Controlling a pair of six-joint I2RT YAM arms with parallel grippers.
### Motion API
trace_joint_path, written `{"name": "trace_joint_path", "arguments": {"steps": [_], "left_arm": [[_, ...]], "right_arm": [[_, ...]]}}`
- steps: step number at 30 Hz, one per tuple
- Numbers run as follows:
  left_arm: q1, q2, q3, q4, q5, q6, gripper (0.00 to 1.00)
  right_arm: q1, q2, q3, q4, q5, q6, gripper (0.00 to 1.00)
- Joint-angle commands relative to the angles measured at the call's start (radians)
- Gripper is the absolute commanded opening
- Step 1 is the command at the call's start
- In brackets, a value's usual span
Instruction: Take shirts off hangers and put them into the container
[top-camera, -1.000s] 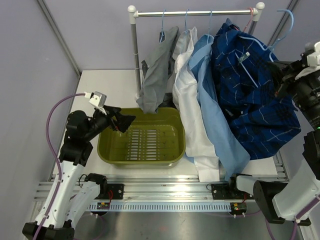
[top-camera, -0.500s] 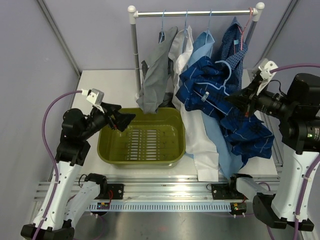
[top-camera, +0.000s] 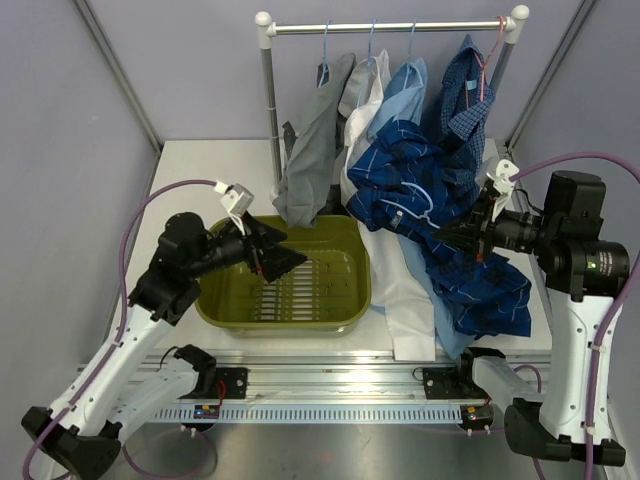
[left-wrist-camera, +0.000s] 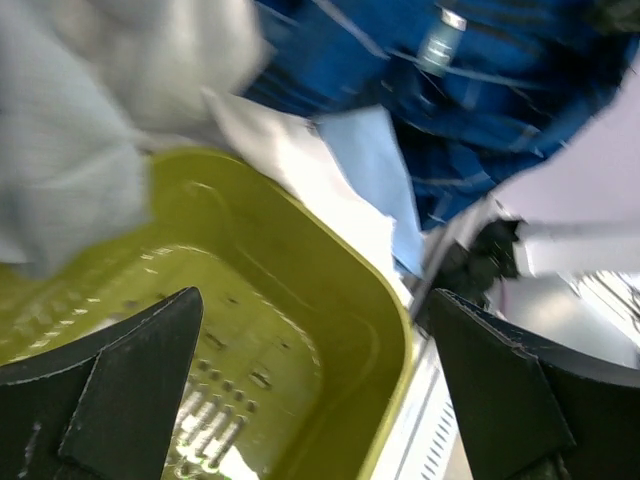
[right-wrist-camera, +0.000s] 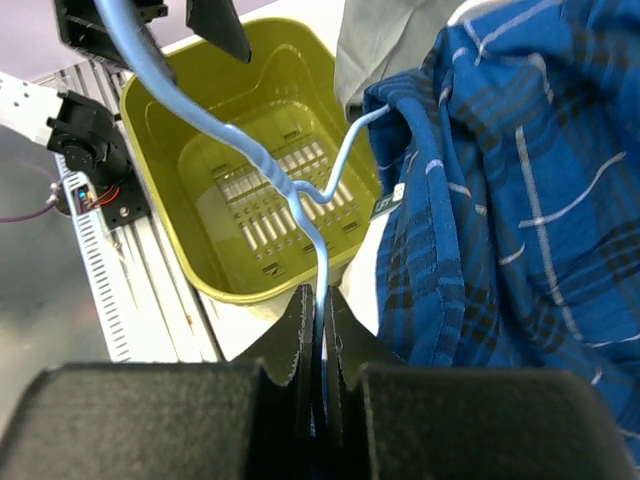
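My right gripper (top-camera: 463, 233) (right-wrist-camera: 320, 296) is shut on the wire of a light-blue hanger (top-camera: 421, 213) (right-wrist-camera: 300, 205). The dark blue windowpane-check shirt (top-camera: 418, 170) (right-wrist-camera: 520, 200) still hangs on it, draped over the white shirt (top-camera: 392, 280) and light blue shirt (top-camera: 403, 88), right of the olive-green container (top-camera: 280, 322) (right-wrist-camera: 170, 150). My left gripper (top-camera: 284, 250) (left-wrist-camera: 312, 300) is open over the container (left-wrist-camera: 395, 335), its inside bare. On the rail also hang the grey shirt (top-camera: 312, 155) and the navy small-check shirt (top-camera: 462, 92), the latter on a pinkish-red hanger (top-camera: 488, 58).
The silver rail (top-camera: 390, 27) with white knobs stands on its post (top-camera: 270, 110) just behind the container. Slanted frame bars (top-camera: 115, 70) and purple walls close in both sides. An aluminium base rail (top-camera: 330, 412) runs along the near table edge.
My right arm has swung the hanger and windowpane-check shirt down and left, from high at the right to in front of the hanging shirts. My left gripper has moved right, out over the container.
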Motion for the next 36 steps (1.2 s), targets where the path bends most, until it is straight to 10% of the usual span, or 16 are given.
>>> {"name": "trace_joint_path", "arguments": {"steps": [1, 25, 31, 36], "left_arm": [[-0.098, 0.024, 0.057, 0.007, -0.114, -0.001, 0.99], [-0.486, 0.456, 0.324, 0.188, -0.735, 0.000, 0.98], [-0.520, 0.548, 0.381, 0.200, -0.885, -0.015, 0.80], [-0.520, 0.544, 0.360, 0.232, -0.982, 0.009, 0.45]], "right_arm": [[0.003, -0.014, -0.047, 0.007, -0.045, -0.011, 0.00], [0.005, -0.075, -0.061, 0.096, -0.021, 0.128, 0.00], [0.003, -0.087, -0.037, 0.084, -0.021, 0.141, 0.00], [0.005, -0.097, -0.042, 0.064, -0.017, 0.129, 0.00]]}}
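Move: The near edge of the dark blue shirt, on the hanger the right hand holds, is about 14 cm to the left hand's right, 9 cm ahead and roughly level with it. The white shirt hangs behind, about 18 cm right and 15 cm ahead; the grey shirt some 4 cm right and 15 cm ahead. The container is about 25 cm below, 4 cm ahead and 3 cm left. From the right hand that edge is some 16 cm left, 7 cm ahead, slightly lower. Rightward over the container goes the left hand, about 13 cm towards the dark blue shirt's edge, swinging forward some 8 cm in the second half and turning roughly 20 degrees, mostly counter-clockwise. On arrival its wide-open fingers close to about half around the edge. The right hand keeps its grip on the hanger, dipping about 2 cm and coming back up. ##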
